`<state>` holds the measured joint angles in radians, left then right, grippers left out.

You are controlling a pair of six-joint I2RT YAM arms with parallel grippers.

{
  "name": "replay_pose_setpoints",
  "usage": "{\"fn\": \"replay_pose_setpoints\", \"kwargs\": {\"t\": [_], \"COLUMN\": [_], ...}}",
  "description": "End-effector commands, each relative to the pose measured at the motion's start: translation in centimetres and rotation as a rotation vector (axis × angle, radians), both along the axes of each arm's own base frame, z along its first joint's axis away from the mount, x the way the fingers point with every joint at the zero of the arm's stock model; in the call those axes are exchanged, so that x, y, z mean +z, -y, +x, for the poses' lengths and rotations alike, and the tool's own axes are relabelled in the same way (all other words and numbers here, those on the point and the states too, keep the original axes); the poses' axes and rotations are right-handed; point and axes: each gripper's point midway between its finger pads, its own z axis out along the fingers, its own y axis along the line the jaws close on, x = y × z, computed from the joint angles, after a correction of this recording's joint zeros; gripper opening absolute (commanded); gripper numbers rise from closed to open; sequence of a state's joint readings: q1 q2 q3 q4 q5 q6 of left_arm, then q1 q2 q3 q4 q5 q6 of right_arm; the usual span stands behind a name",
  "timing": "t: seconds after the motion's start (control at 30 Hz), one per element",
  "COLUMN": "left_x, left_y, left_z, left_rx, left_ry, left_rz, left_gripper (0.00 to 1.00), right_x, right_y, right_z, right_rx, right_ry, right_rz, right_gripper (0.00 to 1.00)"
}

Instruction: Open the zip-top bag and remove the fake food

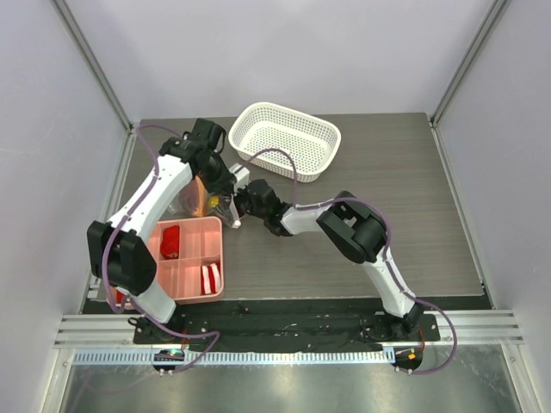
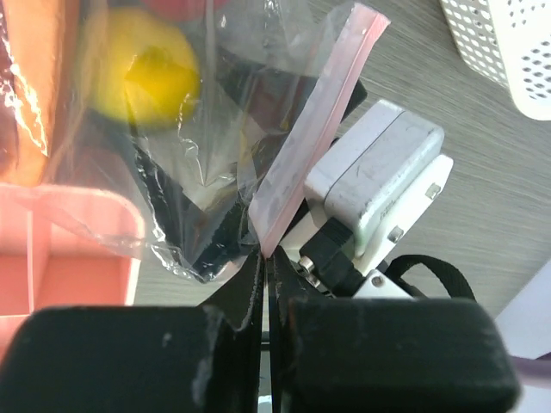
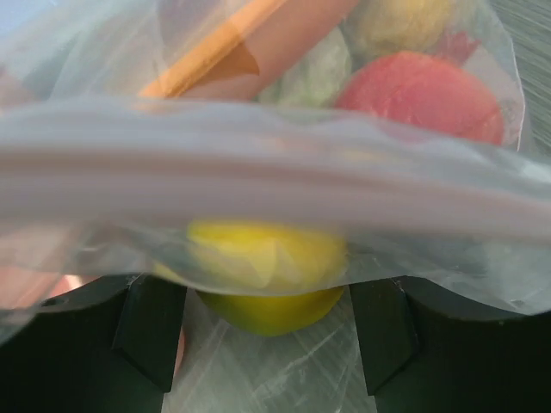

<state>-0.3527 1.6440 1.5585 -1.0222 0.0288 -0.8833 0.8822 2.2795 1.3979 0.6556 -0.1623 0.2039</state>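
The clear zip-top bag [image 1: 198,196] hangs over the far corner of the pink tray [image 1: 191,258]. My left gripper [image 2: 265,254] is shut on the end of the bag's pink zip strip [image 2: 314,142]. My right gripper [image 3: 267,331] has closed on a yellow fruit [image 3: 267,301] at the bag's mouth. Behind the blurred strip lies more fake food: a red fruit [image 3: 422,90], an orange wedge [image 3: 250,43] and a green ball [image 3: 318,77]. In the top view both grippers [image 1: 234,202] meet at the bag.
A white mesh basket [image 1: 286,139] stands at the back centre of the table. The pink tray holds a red piece [image 1: 170,241] and a red-white piece [image 1: 211,277]. The right wrist's white camera body [image 2: 379,185] sits close beside the left fingers.
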Motion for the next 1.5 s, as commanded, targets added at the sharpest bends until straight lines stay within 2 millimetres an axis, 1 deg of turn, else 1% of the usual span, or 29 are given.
{"fn": "replay_pose_setpoints", "kwargs": {"t": [0.0,0.03,0.07,0.1,0.17,0.2,0.23,0.33,0.37,0.4,0.43,0.47,0.53,0.57,0.6,0.63,0.67,0.7,0.73,0.77,0.8,0.83,0.97,1.03,1.17,1.2,1.27,1.37,1.47], "left_x": [2.3,2.3,2.5,2.7,3.0,3.2,3.3,3.5,3.6,3.8,3.8,4.0,4.2,4.2,4.5,4.1,3.9,3.8,3.7,3.6,3.5,3.7,3.7,3.5,3.0,2.8,2.8,2.4,3.0], "left_y": [0.1,-0.4,-0.7,-0.9,-1.2,-1.2,-1.2,-1.2,-1.5,-1.5,-1.4,-1.3,-0.3,0.2,1.0,1.4,1.5,1.8,1.7,1.7,1.6,1.2,0.1,0.0,-0.4,-0.6,-1.1,-1.9,-1.9], "left_z": [1.0,1.2,1.0,0.9,0.7,0.9,0.9,0.6,0.5,0.4,0.4,0.3,0.1,0.0,-0.5,-0.6,-0.7,-1.0,-1.2,-1.4,-1.6,-1.6,-1.7,-1.6,-1.5,-1.6,-1.3,-1.0,-0.2], "left_rx": [0.002,0.008,0.006,0.004,-0.012,-0.019,-0.026,-0.073,-0.084,-0.092,-0.107,-0.122,-0.167,-0.181,-0.199,-0.206,-0.205,-0.206,-0.208,-0.213,-0.215,-0.209,-0.181,-0.175,-0.151,-0.14,-0.085,-0.023,0.002], "left_ry": [0.111,0.123,0.132,0.139,0.162,0.178,0.184,0.193,0.198,0.205,0.212,0.221,0.237,0.239,0.241,0.245,0.246,0.246,0.254,0.251,0.247,0.254,0.252,0.248,0.236,0.229,0.215,0.201,0.225], "left_rz": [-0.018,0.011,0.02,0.027,0.037,0.037,0.041,0.049,0.066,0.067,0.066,0.062,0.01,-0.014,-0.07,-0.093,-0.104,-0.122,-0.127,-0.128,-0.122,-0.101,-0.05,-0.045,-0.023,-0.02,-0.047,-0.065,-0.095], "left_gripper": [0.0,0.0,0.0,0.0,0.0,0.0,0.0,0.0,0.0,0.0,0.0,0.0,0.0,0.0,0.0,0.0,0.0,0.0,0.0,0.0,0.0,0.0,0.0,0.0,0.0,0.0,0.0,0.0,0.0], "right_x": [7.7,7.2,7.5,8.2,7.5,7.8,7.0,7.4,7.7,7.3,8.4,8.3,9.7,9.6,10.8,11.3,10.7,11.9,11.9,10.8,11.5,11.4,12.3,11.8,13.2,14.0,13.9,15.8,15.8], "right_y": [1.1,2.0,2.4,2.8,3.5,3.7,4.3,4.9,5.1,5.5,5.7,6.0,6.1,6.2,5.8,5.4,5.1,4.5,4.2,4.1,3.8,3.8,4.8,5.5,6.4,6.8,7.6,8.5,9.6], "right_z": [-0.4,-0.1,0.0,-0.3,-0.6,-0.9,-1.3,-1.8,-1.6,-1.6,-1.2,-1.3,-0.9,-0.8,-0.4,-0.7,-0.8,-0.5,-0.5,-0.5,-0.5,-0.6,-1.8,-2.6,-4.0,-4.2,-4.5,-4.5,-5.0], "right_rx": [-0.008,-0.02,-0.024,-0.012,0.002,0.004,0.007,0.028,0.024,0.013,-0.005,-0.007,-0.042,-0.056,-0.054,-0.043,-0.045,-0.044,-0.041,-0.041,-0.03,-0.025,-0.019,-0.017,0.004,0.007,-0.018,-0.035,-0.041], "right_ry": [0.095,0.079,0.071,0.065,0.054,0.05,0.03,-0.011,-0.018,-0.044,-0.045,-0.069,-0.107,-0.142,-0.148,-0.183,-0.227,-0.247,-0.281,-0.315,-0.313,-0.32,-0.329,-0.356,-0.374,-0.365,-0.367,-0.316,-0.316], "right_rz": [0.09,0.084,0.092,0.105,0.081,0.081,0.078,0.1,0.101,0.077,0.085,0.072,0.113,0.112,0.139,0.16,0.156,0.183,0.19,0.157,0.164,0.159,0.139,0.1,0.06,0.062,0.04,0.041,0.005], "right_gripper": [0.34,0.26,0.23,0.2,0.14,0.11,0.06,0.01,0.01,0.01,0.01,0.01,0.01,0.01,0.01,0.01,0.01,0.01,0.01,0.01,0.01,0.01,0.01,0.01,0.01,0.01,0.01,0.01,0.01]}}
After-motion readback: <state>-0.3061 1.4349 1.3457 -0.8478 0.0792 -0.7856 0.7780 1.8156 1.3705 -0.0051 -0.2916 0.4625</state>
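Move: Inside the zip-top bag, the right hand already grips the yellow fruit; the bag's mouth, its way out, lies about 4 cm to this hand's right, 1 cm ahead and 5 cm up. The orange food is some 6 cm to its left, level fore and aft; the white basket stands roughly 18 cm ahead and 20 cm right, 4 cm lower. From the left hand, the fruit is about 3 cm ahead, 4 cm left and 11 cm down. Drawing the yellow fruit out through the bag's mouth, the right hand goes rightward and up, lifts more steeply with a slight swing back left, then pulls right, back and up again, ending some 11 cm higher and 8 cm farther right. It rolls about 25 degrees, forward side down, grip kept. The left hand keeps pinching the zip strip, rising a few centimetres, easing back and tilting its fingers outward. ##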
